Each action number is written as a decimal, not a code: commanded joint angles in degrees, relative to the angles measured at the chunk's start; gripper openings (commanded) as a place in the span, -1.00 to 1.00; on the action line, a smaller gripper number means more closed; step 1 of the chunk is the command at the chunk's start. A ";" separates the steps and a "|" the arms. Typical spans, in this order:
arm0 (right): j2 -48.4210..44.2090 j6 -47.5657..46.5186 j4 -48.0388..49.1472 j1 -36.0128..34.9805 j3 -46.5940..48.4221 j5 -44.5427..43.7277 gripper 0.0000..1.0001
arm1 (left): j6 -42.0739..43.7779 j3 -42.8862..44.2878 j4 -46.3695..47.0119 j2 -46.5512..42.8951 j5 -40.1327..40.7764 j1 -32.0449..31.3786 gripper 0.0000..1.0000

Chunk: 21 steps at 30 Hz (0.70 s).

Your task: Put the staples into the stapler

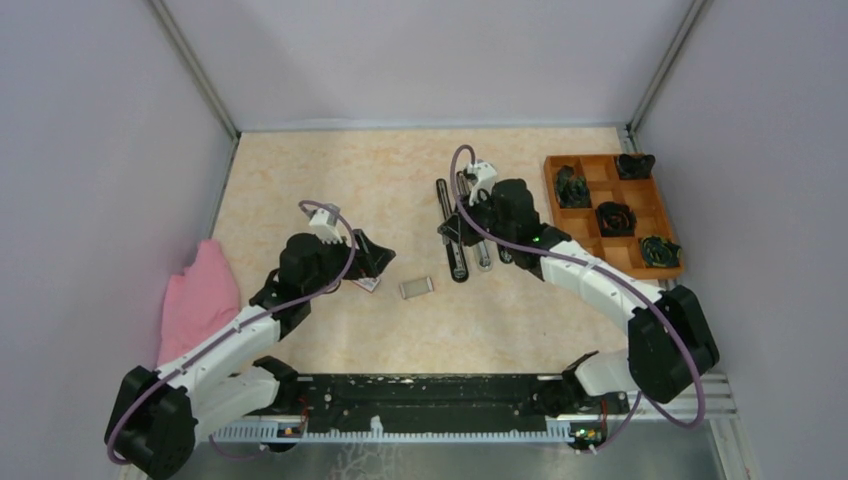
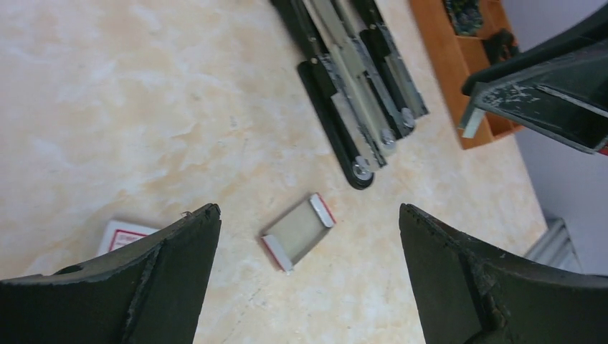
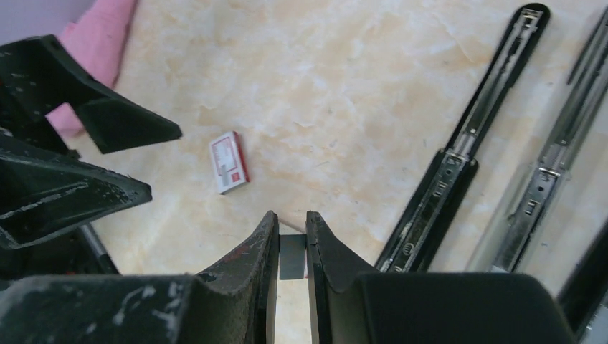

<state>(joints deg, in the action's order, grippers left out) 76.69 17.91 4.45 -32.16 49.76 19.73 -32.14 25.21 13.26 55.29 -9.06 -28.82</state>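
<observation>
Three staplers lie unfolded flat side by side at mid-table, two black and a clear one between them. My right gripper [image 3: 292,215] is shut on the staples [image 3: 292,256], a small flat grey block between its pads, held above the table just left of the stapler bases. In the top view the right gripper [image 1: 455,232] hovers over the staplers. My left gripper [image 2: 308,208] stands wide open with nothing in it, above a small open cardboard tray [image 2: 297,231]. From above, the left gripper [image 1: 378,262] is left of the staplers.
A small red-and-white box [image 3: 229,162] lies on the table under the left gripper, and the open cardboard tray [image 1: 416,288] to its right. A wooden compartment tray [image 1: 612,210] with dark clips stands at the right. A pink cloth [image 1: 200,300] lies at the left wall.
</observation>
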 commanded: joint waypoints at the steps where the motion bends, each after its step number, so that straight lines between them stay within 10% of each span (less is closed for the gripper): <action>1: 1.73 -3.94 -5.41 -1.77 4.86 -9.75 -0.74 | 3.38 -0.83 -4.62 -1.01 9.95 0.34 0.98; 21: 15.28 -4.66 -11.35 -5.45 10.62 -25.85 -0.74 | 4.25 -2.29 -7.19 -2.14 15.57 0.30 0.98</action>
<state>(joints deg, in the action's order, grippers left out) 90.63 13.96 -7.75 -36.67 57.17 -2.24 -28.77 23.33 6.37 53.82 5.67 -28.73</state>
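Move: The right hand, still pinching the staple strip, has the near channel of the leftmost open black stapler about 2 cm ahead, 2 cm to its right and 16 cm below. At similar depth, the grey stapler lies 3 cm ahead and 7 cm right, and the empty tray 4 cm back and 6 cm left. From the open left hand, that black channel is about 5 cm ahead, 14 cm right and 13 cm down; the staple packet is level with it, 4 cm left and 13 cm down. The right hand lowers the staple strip about 9 cm towards the near channel of the leftmost black stapler, easing some 3 cm forward and a little to the right, while its wrist steepens the fingers by roughly 20 degrees, swings slightly clockwise and keeps its grip on the strip. Meanwhile the left hand, fingers staying wide open, draws left and down to above the staple packet, away from the staplers, and slows to a stop. ##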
